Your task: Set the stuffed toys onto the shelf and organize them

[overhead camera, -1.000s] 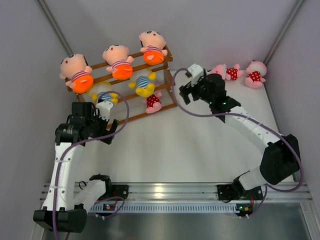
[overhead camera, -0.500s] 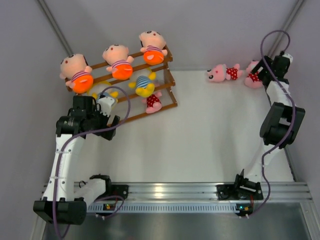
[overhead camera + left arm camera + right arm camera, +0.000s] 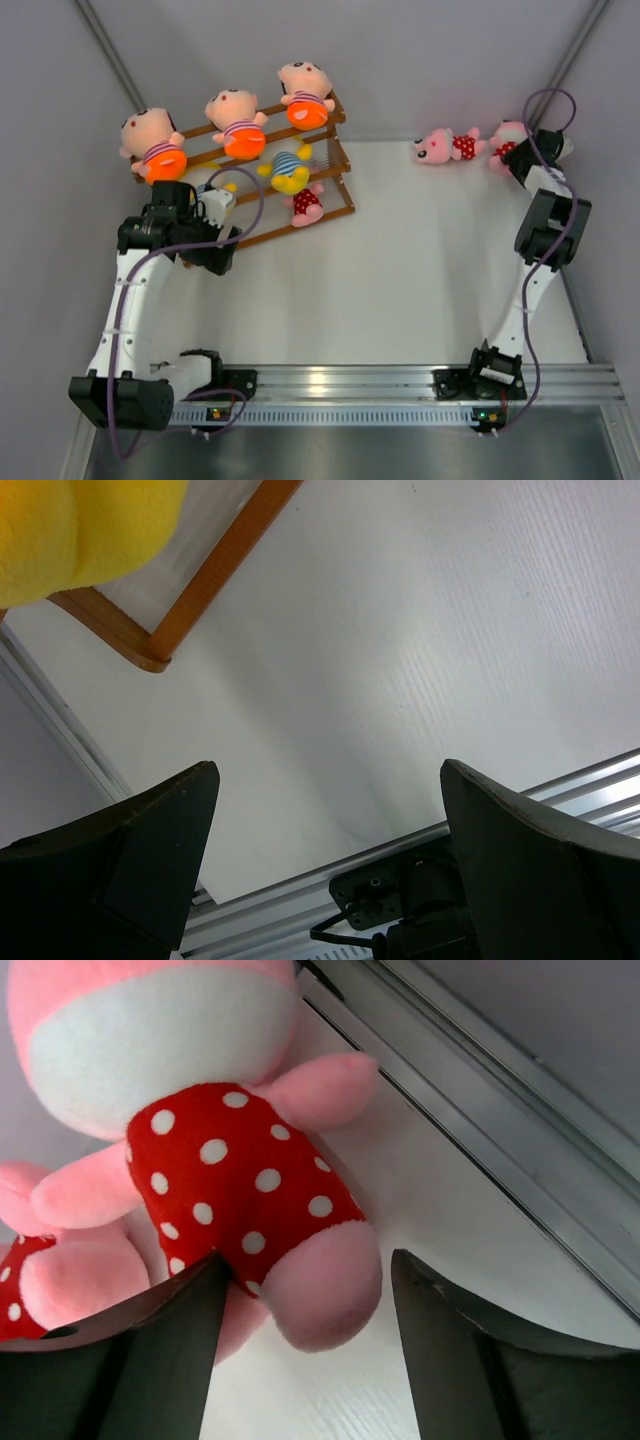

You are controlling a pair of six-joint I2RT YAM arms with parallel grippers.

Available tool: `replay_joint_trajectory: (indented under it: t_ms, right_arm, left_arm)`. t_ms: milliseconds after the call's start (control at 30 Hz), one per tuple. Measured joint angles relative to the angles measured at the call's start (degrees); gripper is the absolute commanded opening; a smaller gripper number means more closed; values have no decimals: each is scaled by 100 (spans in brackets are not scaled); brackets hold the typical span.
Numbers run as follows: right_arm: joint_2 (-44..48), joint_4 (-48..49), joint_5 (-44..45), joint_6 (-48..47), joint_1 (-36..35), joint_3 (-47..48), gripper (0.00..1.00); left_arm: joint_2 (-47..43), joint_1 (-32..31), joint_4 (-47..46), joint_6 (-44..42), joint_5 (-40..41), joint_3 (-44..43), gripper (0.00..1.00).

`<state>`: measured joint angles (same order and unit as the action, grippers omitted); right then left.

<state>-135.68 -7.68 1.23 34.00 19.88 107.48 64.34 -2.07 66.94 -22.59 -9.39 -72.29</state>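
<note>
The brown wooden shelf [image 3: 331,213] stands at the back left. Three peach stuffed toys [image 3: 235,122] sit on its top tier, a yellow one [image 3: 288,170] on the middle, a pink one [image 3: 305,205] lowest. Two pink polka-dot toys lie at the back right: one [image 3: 445,147] free, the other [image 3: 507,131] under my right gripper [image 3: 516,160]. In the right wrist view the right gripper [image 3: 305,1260] is open around that toy's [image 3: 230,1175] leg; the left finger touches it, the right one stands apart. My left gripper [image 3: 208,250] [image 3: 325,768] is wide open and empty beside the shelf rail [image 3: 215,575].
Another yellow toy [image 3: 207,185] [image 3: 80,530] sits on the shelf's left part, half hidden by my left wrist. Grey walls and metal corner posts [image 3: 565,60] close in the back right corner. The second pink toy [image 3: 60,1280] lies just left of my right fingers.
My right arm swung from beside the shelf to the far right corner, and its jaws have narrowed around the pink toy's leg. The left arm drew slightly closer to the shelf.
</note>
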Motion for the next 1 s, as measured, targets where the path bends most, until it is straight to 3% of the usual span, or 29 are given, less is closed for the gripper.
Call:
replay_joint_trajectory:
  t_ms: [33, 100, 167, 200, 333, 467, 733, 1000]
  right_arm:
    - [-48, 24, -17, 57, 0, 66, 46]
    - [-90, 81, -61, 149, 7, 175, 34]
    - [-90, 131, -92, 195, 17, 205, 7]
    - [-90, 155, -107, 219, 20, 205, 0]
    - [-72, 282, -175, 299, 20, 109, 0]
    - [487, 905, -219, 302, 4, -1038, 0]
    - [2903, 1773, 28, 151, -409, -4116, 0]
    - [5171, 2002, 415, -129, -1801, -5689, 0]
  left_arm:
    - [4, 0, 15, 0, 4, 0, 98]
    - [24, 0, 39, 0, 28, 0, 98]
    - [46, 2, 48, 0, 50, 0, 98]
    - [46, 2, 52, -2, 66, 0, 98]
    - [39, 2, 63, -4, 87, 0, 98]
    - [-68, 2, 63, -4, 33, 92, 98]
    - [-592, 2, 33, -4, -42, 487, 98]
    - [-1445, 33, -44, -4, 160, 1351, 98]
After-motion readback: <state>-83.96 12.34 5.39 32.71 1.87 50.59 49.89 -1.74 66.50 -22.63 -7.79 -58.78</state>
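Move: The right hand is down at the legs of the pink toy nearest the right side wall, one leg standing between its still-open fingers. This toy's middle lies about 6 cm ahead, 4 cm to the left and roughly level. The second pink toy is some 22 cm left and 6 cm ahead; the shelf's right end is around 53 cm left, 5 cm nearer the base and a bit higher. From the left hand, the nearest-wall toy is about 43 cm ahead, 78 cm right and 16 cm lower. Easing a centimetre or so farther forward, the right fingers close and pinch the toy's leg; then the hand swings left and back, speeding up and rising, towards the shelf, some 19 cm left, 15 cm back and 11 cm up, while the wrist turns about 15 degrees counter-clockwise and the fingertips tip up. Meanwhile the empty, open left hand draws back about 5 cm from the shelf and sinks 3 cm. ##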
